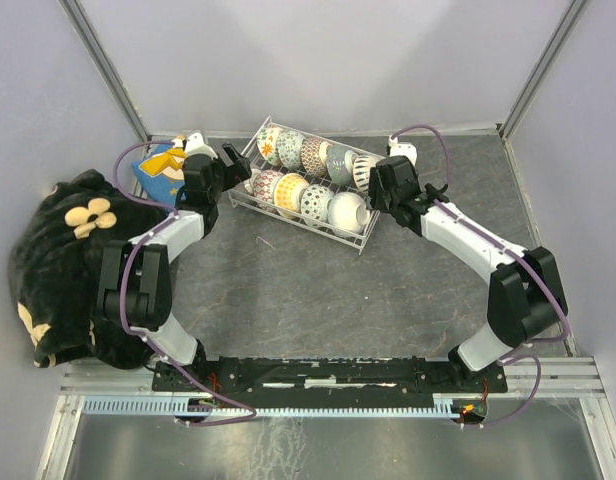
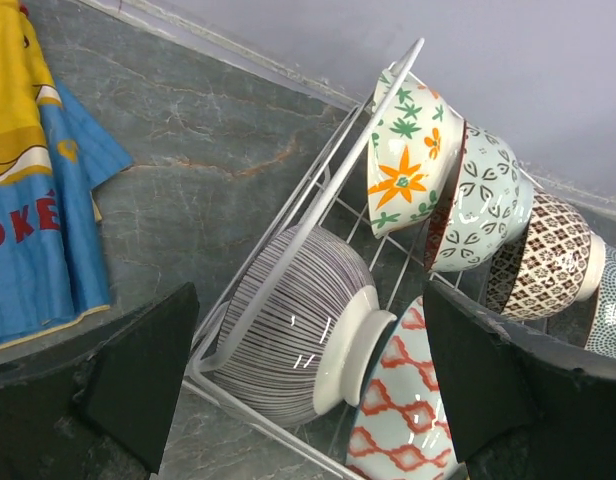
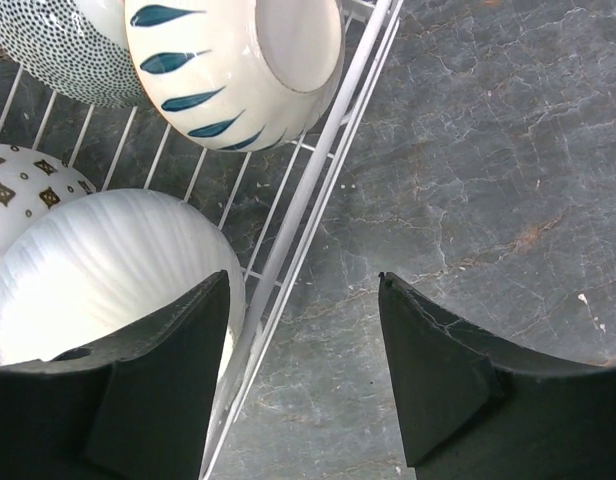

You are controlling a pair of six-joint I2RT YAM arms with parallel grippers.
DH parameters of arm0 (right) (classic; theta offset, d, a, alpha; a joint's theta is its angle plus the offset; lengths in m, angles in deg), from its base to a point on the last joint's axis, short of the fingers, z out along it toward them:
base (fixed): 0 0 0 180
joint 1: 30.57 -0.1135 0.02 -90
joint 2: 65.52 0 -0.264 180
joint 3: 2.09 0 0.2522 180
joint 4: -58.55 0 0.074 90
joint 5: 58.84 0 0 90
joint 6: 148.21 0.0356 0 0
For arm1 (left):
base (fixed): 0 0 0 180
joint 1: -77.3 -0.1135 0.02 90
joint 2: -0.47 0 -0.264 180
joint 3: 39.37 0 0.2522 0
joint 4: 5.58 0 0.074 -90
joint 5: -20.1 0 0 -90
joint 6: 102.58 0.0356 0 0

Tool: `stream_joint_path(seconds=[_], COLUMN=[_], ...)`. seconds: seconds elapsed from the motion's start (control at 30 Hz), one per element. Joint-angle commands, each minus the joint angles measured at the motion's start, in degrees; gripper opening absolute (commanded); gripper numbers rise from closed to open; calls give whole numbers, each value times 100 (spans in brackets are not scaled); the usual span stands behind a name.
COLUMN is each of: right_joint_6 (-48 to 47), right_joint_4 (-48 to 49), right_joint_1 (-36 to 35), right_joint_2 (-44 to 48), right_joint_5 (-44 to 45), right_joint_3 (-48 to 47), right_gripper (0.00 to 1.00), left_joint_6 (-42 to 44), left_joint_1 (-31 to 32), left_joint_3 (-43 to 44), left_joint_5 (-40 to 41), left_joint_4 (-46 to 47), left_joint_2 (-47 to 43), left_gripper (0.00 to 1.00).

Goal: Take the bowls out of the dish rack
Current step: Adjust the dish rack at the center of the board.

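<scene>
The white wire dish rack [image 1: 288, 218] sits mid-table, holding two rows of bowls on their sides. My left gripper [image 1: 238, 172] is at its left end, jaws wide open. They straddle a purple-striped bowl [image 2: 288, 320] and reach to the red-lattice bowl [image 2: 408, 400], without touching either. Behind these lean a floral bowl [image 2: 408, 150] and a pale green one [image 2: 483, 200]. My right gripper [image 3: 303, 340] is open at the rack's right end, straddling the rim wire [image 3: 318, 170]. Its left finger lies against a white ribbed bowl [image 3: 98, 270]. A blue-leaf bowl [image 3: 228, 70] lies beyond.
A blue and yellow cloth [image 1: 158, 170] lies left of the rack, and a black flowered bundle [image 1: 58, 260] fills the left edge. Grey walls close in the back and sides. The arms' mounting rail [image 1: 328, 385] runs along the near edge.
</scene>
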Motion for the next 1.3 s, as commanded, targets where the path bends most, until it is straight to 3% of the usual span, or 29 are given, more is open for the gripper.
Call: stream_joint_path(seconds=[0.0, 0.47, 0.7, 0.93, 1.27], right_joint_6=[-48, -1, -20, -4, -71], right_joint_4=[87, -45, -71, -81, -94], right_joint_1=[-16, -18, 58, 196, 336], right_joint_2=[-110, -352, -489, -529, -638], right_joint_5=[163, 133, 40, -1, -135], right_joint_3=[-339, -586, -667, -660, -741], right_gripper=[68, 54, 31, 28, 13], left_joint_6=[-162, -274, -374, -495, -549], left_joint_1=[-65, -63, -65, -49, -16], left_joint_3=[350, 95, -231, -746, -1161], left_joint_5=[-402, -874, -1370, -1702, -2089], left_joint_4=[378, 678, 974, 1376, 1698], left_joint_2=[202, 215, 151, -6, -271], left_gripper=[99, 99, 100, 100, 100])
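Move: The dish rack's right end rail already lies between the right hand's open fingers, about 2 cm ahead, 1 cm left and 1 cm down; the teal-streaked bowl is some 10 cm ahead and 3 left, the white bowl level and 9 left, both 4 below. For the left hand, the rack's left end rail is about 4 cm ahead, 2 right, 4 below; the striped bowl is level ahead, 1 right, 8 below. Right fingers close on the rack's right rail, edging forward 2 cm; open left hand shifts right, then back. ##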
